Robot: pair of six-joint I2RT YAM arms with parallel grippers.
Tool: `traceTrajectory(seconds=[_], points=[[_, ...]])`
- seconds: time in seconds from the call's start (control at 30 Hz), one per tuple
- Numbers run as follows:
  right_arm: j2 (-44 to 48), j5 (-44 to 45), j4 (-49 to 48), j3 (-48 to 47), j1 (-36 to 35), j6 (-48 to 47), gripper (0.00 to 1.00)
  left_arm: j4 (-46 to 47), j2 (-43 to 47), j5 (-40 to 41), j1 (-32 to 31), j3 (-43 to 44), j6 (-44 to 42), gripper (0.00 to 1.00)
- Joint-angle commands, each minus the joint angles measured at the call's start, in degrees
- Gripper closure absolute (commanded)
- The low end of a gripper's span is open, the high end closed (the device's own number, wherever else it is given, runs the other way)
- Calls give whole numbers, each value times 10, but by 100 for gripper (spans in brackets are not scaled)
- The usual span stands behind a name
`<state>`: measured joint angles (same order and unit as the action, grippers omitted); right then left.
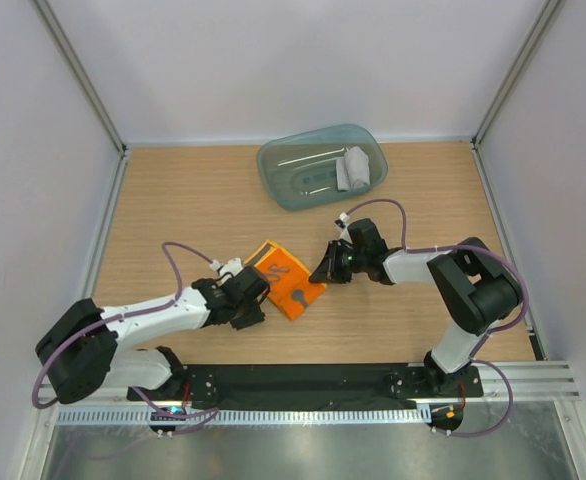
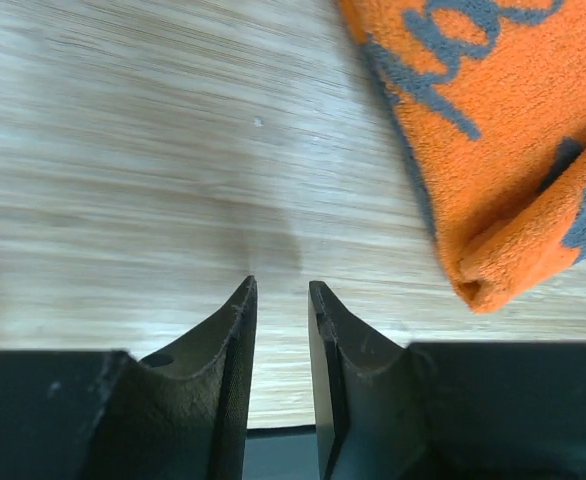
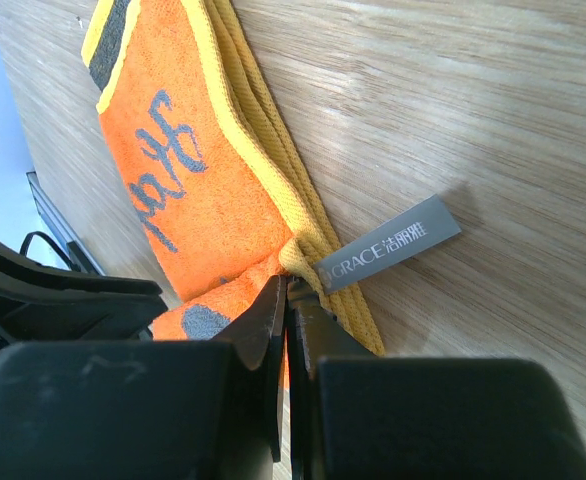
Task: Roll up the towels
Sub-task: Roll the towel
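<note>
The yellow-orange towel (image 1: 289, 283) lies folded on the wooden table between the two arms. Its grey print shows in the left wrist view (image 2: 513, 130) and the right wrist view (image 3: 203, 190). My right gripper (image 3: 288, 285) is shut on the towel's yellow edge, right beside its grey label (image 3: 388, 245); in the top view this gripper (image 1: 323, 268) is at the towel's right corner. My left gripper (image 2: 281, 285) stands slightly open over bare wood just left of the towel, with nothing between its fingers (image 1: 256, 300). The grey towel (image 1: 354, 168) sits rolled in the tray.
A translucent teal tray (image 1: 303, 180) stands at the back of the table, towards the right. White walls with metal posts enclose the table on three sides. The left arm's black body (image 3: 53, 290) shows close beside the towel in the right wrist view.
</note>
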<state>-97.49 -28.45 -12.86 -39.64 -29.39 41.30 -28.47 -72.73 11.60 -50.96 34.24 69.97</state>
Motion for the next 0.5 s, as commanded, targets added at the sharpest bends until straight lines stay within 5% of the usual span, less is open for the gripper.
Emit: traceTrajectory(seconds=[0.0,0.23,0.47], points=[[5,37,8,1,4,-12,99,-57,35,54,1,16,-14,72],[20,40,28,-9,-4,-16,99,-81,74,133,-43,93,-127,73],[30,46,44,-20,-8,-17,99,-46,-5,164,-135,185,-259,73]])
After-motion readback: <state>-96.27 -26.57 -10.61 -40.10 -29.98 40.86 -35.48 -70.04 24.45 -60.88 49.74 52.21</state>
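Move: The orange towel's middle lies about 10 cm ahead and 8 cm to the right of the left hand, roughly 1 cm below its tips. Its folded-over end strip is some 6 cm ahead and 14 cm right of that hand. From the right hand, which already grips the towel's edge, the towel's middle is about 9 cm left, level fore and aft and some 1 cm lower; the plastic bin stands about 28 cm straight ahead. With the orange towel's edge still pinched in the right fingers, which stay in place at its folded end, the left hand lifts clear of the tabletop beside the towel's near-left side. It climbs about 9 cm, first edging slightly left, then swinging some 5 cm right and a little forward; the wrist tips its fingers outward and yaws clockwise, roughly 20 degrees each, with the finger gap unchanged. ##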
